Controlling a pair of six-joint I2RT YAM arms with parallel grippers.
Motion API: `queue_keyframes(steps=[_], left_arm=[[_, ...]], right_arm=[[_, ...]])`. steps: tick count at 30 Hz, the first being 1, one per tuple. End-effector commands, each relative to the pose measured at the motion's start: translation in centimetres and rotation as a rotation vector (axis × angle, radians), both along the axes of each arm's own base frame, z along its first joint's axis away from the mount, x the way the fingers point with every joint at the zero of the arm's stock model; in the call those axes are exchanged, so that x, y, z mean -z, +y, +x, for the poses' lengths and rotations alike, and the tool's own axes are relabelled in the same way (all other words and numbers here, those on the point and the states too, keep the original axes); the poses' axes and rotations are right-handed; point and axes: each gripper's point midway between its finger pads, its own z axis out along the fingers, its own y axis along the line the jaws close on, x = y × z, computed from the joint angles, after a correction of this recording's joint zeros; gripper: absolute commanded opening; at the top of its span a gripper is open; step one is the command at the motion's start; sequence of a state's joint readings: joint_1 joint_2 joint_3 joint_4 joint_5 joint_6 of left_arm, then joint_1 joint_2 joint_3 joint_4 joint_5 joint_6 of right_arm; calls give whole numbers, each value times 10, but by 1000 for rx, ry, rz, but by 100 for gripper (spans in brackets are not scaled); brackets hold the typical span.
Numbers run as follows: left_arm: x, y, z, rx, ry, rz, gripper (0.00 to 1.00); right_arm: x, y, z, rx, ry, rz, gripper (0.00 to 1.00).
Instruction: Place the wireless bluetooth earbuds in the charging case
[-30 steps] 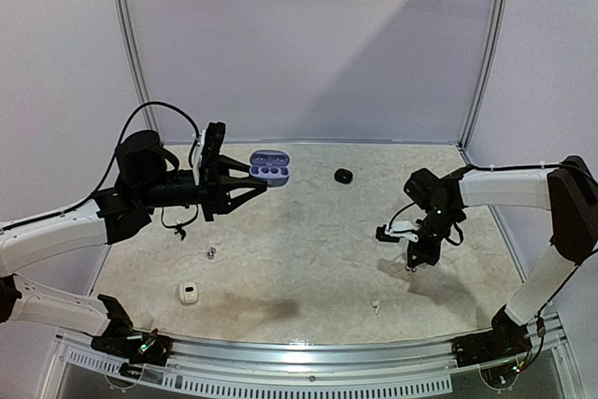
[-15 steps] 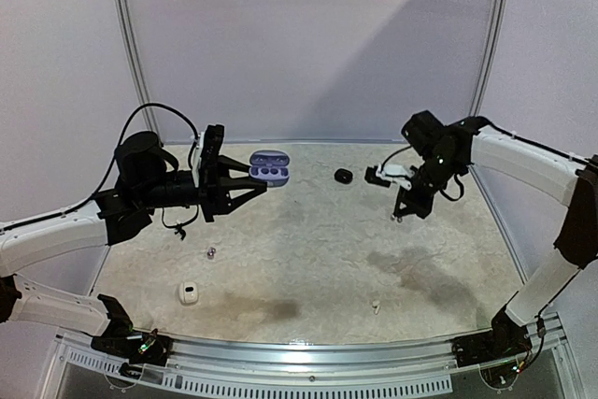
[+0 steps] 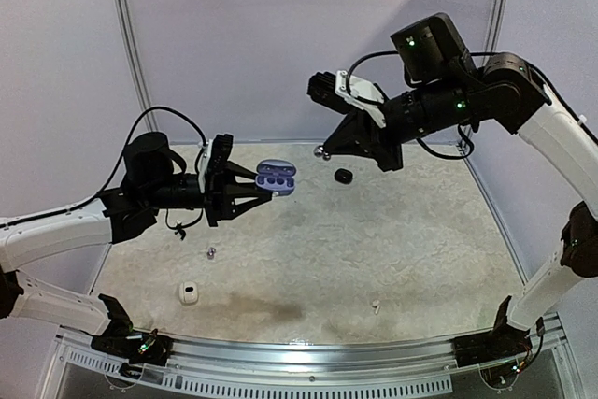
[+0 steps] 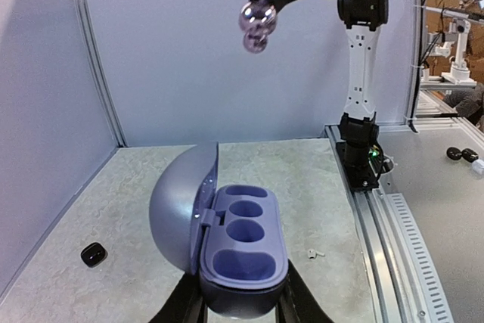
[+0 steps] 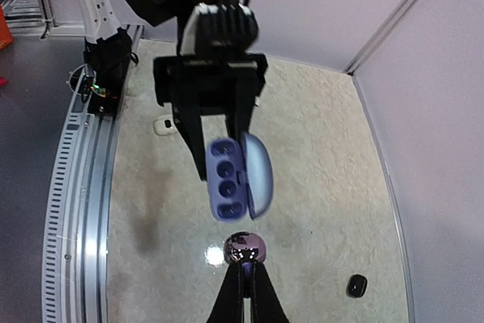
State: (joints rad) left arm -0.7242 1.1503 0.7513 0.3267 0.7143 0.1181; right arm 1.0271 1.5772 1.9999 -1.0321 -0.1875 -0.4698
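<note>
The charging case (image 3: 277, 176) is purple and pebble-shaped, its lid swung open, its moulded wells (image 4: 244, 232) showing nothing in them. My left gripper (image 3: 250, 185) is shut on its lower shell and holds it in the air over the back left of the table. In the left wrist view the fingers (image 4: 187, 305) clamp both sides of the case. My right gripper (image 3: 327, 149) is shut on a glossy purplish-silver earbud (image 3: 320, 150), up high and a little right of the case. The right wrist view shows that earbud (image 5: 244, 247) at the fingertips, just short of the case (image 5: 231, 178).
A small black piece (image 3: 343, 176) lies at the back of the table. Front left lies a white case (image 3: 189, 293), with a tiny silvery bud (image 3: 212, 252) behind it. A tiny white bud (image 3: 375, 306) rests near the front edge. Walls enclose the table.
My right arm has risen from the table's right side and swung up and left, carrying the earbud close to the case. The left gripper has shifted slightly right with the case.
</note>
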Motion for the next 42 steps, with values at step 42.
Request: queue_keyframes(steps=[42], left_arm=[[-1, -7, -10, -8, -84, 25, 0]], right_arm=[[57, 85, 10, -35, -129, -191, 24]])
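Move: In the right fingers a chrome earbud is already gripped; the open charging case lies about 8 cm to this hand's left, roughly level forward and some 8 cm below. A black box lies on the table some 33 cm ahead, 9 cm to its right and 37 cm below, and a white earbud at that table height, 6 cm back and 13 cm right. The left hand holds the case, its middle about 2 cm right of the fingertips, 1 cm ahead and 1 cm up. Swinging left about 8 cm with a brief 3 cm dip backward, the right hand then comes forward again and down, some 6 cm lower in all, tipping its fingers steeper by about 10 degrees, to set the chrome earbud into the case's cavity nearest the left fingers. There its fingers part and let go, while the left hand keeps gripping the case, easing only about 1 cm right and down. ##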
